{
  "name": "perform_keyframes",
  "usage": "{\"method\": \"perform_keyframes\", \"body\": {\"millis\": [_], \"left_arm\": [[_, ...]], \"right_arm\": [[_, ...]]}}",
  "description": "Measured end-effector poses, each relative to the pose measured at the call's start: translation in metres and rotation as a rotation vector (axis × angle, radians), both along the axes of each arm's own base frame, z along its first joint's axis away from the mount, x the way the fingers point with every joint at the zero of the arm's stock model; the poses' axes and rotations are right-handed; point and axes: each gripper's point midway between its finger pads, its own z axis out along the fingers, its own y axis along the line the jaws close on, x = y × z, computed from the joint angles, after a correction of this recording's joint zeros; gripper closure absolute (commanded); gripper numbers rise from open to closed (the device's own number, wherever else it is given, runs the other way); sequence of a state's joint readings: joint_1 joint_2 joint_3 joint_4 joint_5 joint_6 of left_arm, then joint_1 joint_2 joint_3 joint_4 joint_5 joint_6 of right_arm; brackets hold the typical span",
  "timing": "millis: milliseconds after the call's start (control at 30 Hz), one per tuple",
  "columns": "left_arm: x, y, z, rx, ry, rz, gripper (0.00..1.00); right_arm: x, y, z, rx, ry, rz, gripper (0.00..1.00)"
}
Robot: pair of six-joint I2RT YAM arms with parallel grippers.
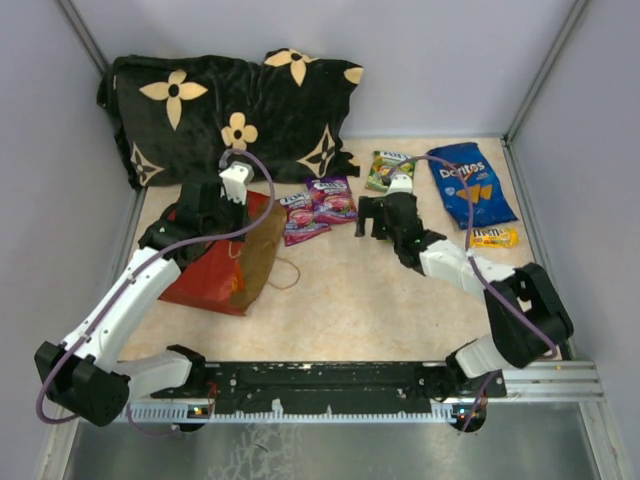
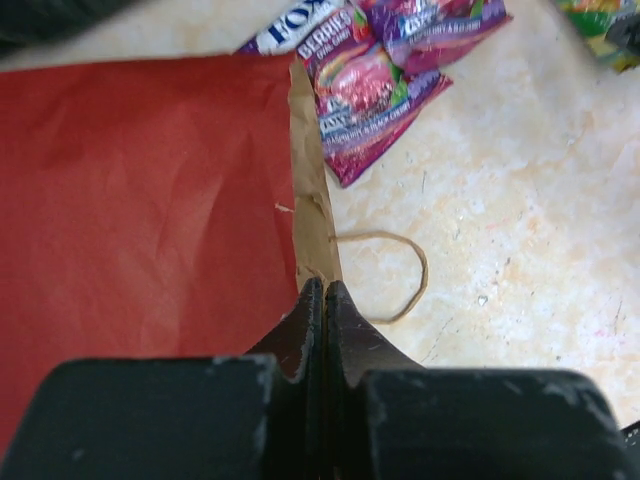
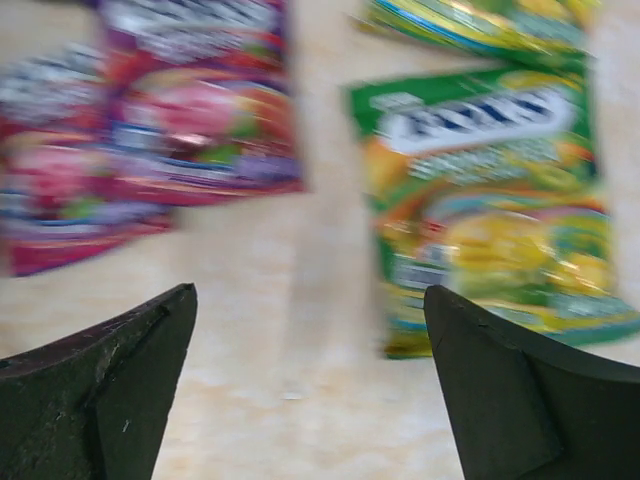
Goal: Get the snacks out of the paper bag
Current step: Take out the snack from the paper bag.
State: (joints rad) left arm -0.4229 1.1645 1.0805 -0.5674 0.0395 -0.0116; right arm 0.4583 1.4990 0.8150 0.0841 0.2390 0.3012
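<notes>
The red paper bag [image 1: 215,270] lies on its side at the left, its brown mouth toward the middle [image 2: 150,200]. My left gripper [image 1: 240,228] is shut on the bag's brown rim [image 2: 323,286], and a cord handle [image 2: 400,280] lies just to its right. Snacks lie out on the table: two purple pouches [image 1: 332,198] [image 2: 365,100], two green pouches [image 1: 388,170] [image 3: 480,210], a blue Doritos bag [image 1: 472,185] and a yellow M&M's packet [image 1: 493,237]. My right gripper [image 1: 372,215] [image 3: 310,300] hangs open over bare table between the purple and green pouches, holding nothing.
A black flower-patterned pillow [image 1: 235,110] fills the back left, just behind the bag. Grey walls close in the table on the left, back and right. The arm rail [image 1: 330,380] runs along the near edge.
</notes>
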Motion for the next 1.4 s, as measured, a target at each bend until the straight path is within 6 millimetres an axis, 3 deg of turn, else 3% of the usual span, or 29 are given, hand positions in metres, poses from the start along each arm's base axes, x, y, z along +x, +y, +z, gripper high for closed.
{"method": "perform_keyframes", "body": {"millis": [133,267,400,500,667,900,1133,1300,1400], "left_arm": [[0.006,0.002,0.024,-0.013,-0.049,0.029,1.0],[0.01,0.006,0.037,-0.005,-0.065,0.055,1.0],[0.012,0.01,0.043,0.006,-0.077,0.077,1.0],[0.011,0.013,0.043,0.017,-0.072,0.09,1.0],[0.009,0.015,0.041,0.026,-0.063,0.097,1.0],[0.005,0.018,0.046,0.019,-0.079,0.099,1.0],[0.003,0.019,0.045,0.019,-0.078,0.099,1.0],[0.002,0.019,0.042,0.022,-0.074,0.099,1.0],[0.0,0.021,0.038,0.026,-0.073,0.102,1.0]], "right_arm": [[-0.022,0.08,0.061,0.293,-0.152,0.152,0.12],[-0.052,0.153,0.093,0.603,-0.159,0.319,0.18],[-0.067,0.217,0.076,0.719,-0.053,0.433,0.23],[-0.078,0.271,0.049,0.749,0.044,0.511,0.27],[-0.085,0.329,0.01,0.77,0.152,0.575,0.28],[-0.09,0.369,-0.022,0.731,0.218,0.61,0.28],[-0.098,0.377,-0.038,0.673,0.243,0.623,0.3],[-0.099,0.383,-0.046,0.668,0.256,0.635,0.47],[-0.106,0.387,-0.05,0.666,0.268,0.651,0.73]]}}
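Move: The orange snack pouch lies low inside the paper bag, about 40 cm to the right hand's left, 9 cm back and 7 cm down; the bag's middle is some 44 cm left and 5 cm back. The near purple pouch lies 19 cm left and 7 cm ahead, the green pouch 8 cm right and 7 cm ahead. From the left hand, shut on the bag's rim, the orange pouch is about 11 cm back, 2 cm left and 16 cm down. The orange pouch is what the right hand sweeps to, about 40 cm left and 10 cm back, first arching up some 9 cm, then sinking into the bag's mouth as it rolls left side up and swings counter-clockwise. Its wide-open fingers close to about half around the pouch's near end. The left hand keeps its pinch on the rim, lifting it some 4 cm and easing it left. ##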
